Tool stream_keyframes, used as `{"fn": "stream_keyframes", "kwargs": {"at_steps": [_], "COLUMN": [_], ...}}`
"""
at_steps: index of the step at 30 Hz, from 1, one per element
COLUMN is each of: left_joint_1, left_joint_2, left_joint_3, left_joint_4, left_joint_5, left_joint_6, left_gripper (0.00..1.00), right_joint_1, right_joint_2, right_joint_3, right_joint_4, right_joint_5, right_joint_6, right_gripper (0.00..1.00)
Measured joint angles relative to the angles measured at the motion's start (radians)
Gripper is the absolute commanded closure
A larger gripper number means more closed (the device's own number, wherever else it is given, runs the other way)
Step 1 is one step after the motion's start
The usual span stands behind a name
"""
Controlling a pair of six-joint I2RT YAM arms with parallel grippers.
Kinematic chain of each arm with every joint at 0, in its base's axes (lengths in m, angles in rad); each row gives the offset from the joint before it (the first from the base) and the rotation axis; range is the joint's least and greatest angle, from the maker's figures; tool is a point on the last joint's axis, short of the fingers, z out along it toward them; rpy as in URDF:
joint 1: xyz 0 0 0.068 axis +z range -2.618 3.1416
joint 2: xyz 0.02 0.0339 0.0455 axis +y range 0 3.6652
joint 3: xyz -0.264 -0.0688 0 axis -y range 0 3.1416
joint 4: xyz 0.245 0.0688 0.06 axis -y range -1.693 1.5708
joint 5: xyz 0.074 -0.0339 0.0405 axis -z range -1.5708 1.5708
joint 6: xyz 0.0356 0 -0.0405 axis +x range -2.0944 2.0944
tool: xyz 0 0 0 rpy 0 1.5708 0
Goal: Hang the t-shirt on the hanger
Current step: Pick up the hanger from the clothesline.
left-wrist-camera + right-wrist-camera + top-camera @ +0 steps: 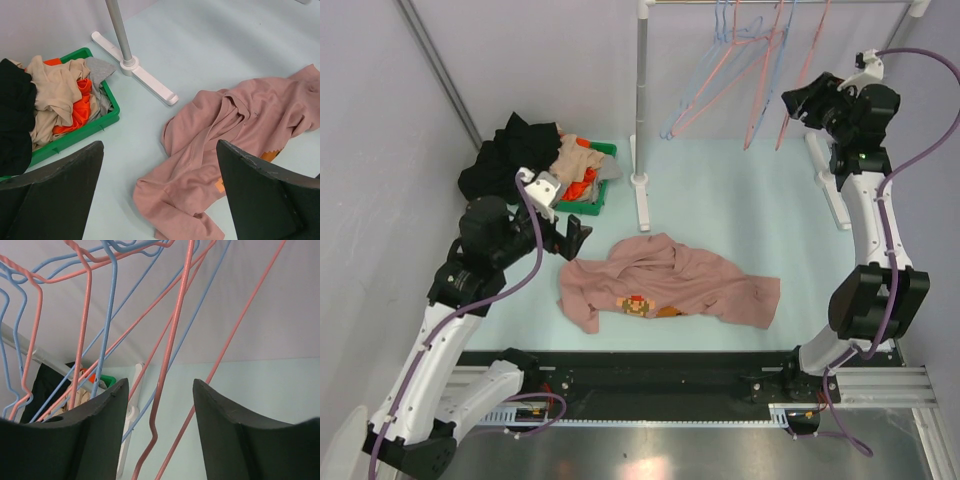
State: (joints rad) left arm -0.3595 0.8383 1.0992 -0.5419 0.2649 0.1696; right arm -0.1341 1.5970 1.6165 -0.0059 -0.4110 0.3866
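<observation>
The dusty-pink t-shirt (690,278) lies crumpled on the table, its red-orange pixel print facing up at the front. My left gripper (582,232) is open and empty, held high above the table. In the left wrist view the shirt (235,125) lies between and beyond the open gripper (159,145). Pale-pink hangers (803,75) hang on the rack at the back right. My right gripper (798,100) is open, raised right next to them. In the right wrist view a pink hanger wire (172,350) runs down between the spread jaws of the gripper (160,382), untouched.
A green bin (599,203) of beige and orange clothes sits at the back left, with a black garment (510,150) beside it. The rack pole (641,100) and its white feet (643,208) (830,190) stand behind the shirt. Light-blue hangers (720,60) hang among the pink ones.
</observation>
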Motion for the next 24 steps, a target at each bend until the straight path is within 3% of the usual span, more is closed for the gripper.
{"fn": "stream_keyframes", "kwargs": {"at_steps": [3,5,6,7,24], "left_joint_1": [0.000,0.000,0.000,0.000,0.000], "left_joint_2": [-0.006,-0.005,-0.005,-0.005,0.027], "left_joint_3": [0.000,0.000,0.000,0.000,0.000], "left_joint_4": [-0.001,-0.005,-0.007,-0.008,-0.020], "left_joint_5": [0.000,0.000,0.000,0.000,0.001], "left_joint_6": [0.011,0.015,0.016,0.016,0.016], "left_gripper": [0.00,0.00,0.00,0.00,0.00], "right_joint_1": [0.002,0.002,0.001,0.000,-0.100], "right_joint_2": [0.045,0.068,0.080,0.090,0.045], "right_joint_3": [0.024,0.046,0.060,0.070,0.085], "right_joint_4": [0.025,0.032,0.037,0.040,0.036], "right_joint_5": [-0.024,-0.044,-0.054,-0.063,-0.172], "right_joint_6": [0.007,0.011,0.021,0.033,0.199], "right_gripper": [0.73,0.83,0.95,1.00,1.00]}}
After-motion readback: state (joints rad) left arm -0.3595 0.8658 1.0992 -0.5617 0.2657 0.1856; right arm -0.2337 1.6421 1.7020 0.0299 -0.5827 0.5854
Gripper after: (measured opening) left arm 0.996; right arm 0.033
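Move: The near arm of the rightmost pink hanger runs down between my open right fingers, about 3 cm ahead of my right hand and 1 cm to its left, at its height. The next pink hanger hangs about 7 cm to my right hand's left and 3 cm ahead, with a blue one about 5 cm left and 4 cm ahead, both level with it. From my left hand the hanger lies some 25 cm ahead, 38 cm right and 8 cm higher. I ease my right hand about 2 cm farther forward around the near arm of the pink hanger while my fingers shut and pinch it. Keeping hold, I draw it some 2.5 cm to the right, away from the other hangers, then lift about 3 cm and begin pulling back, rolling my hand about 10 degrees with its left side rising. ##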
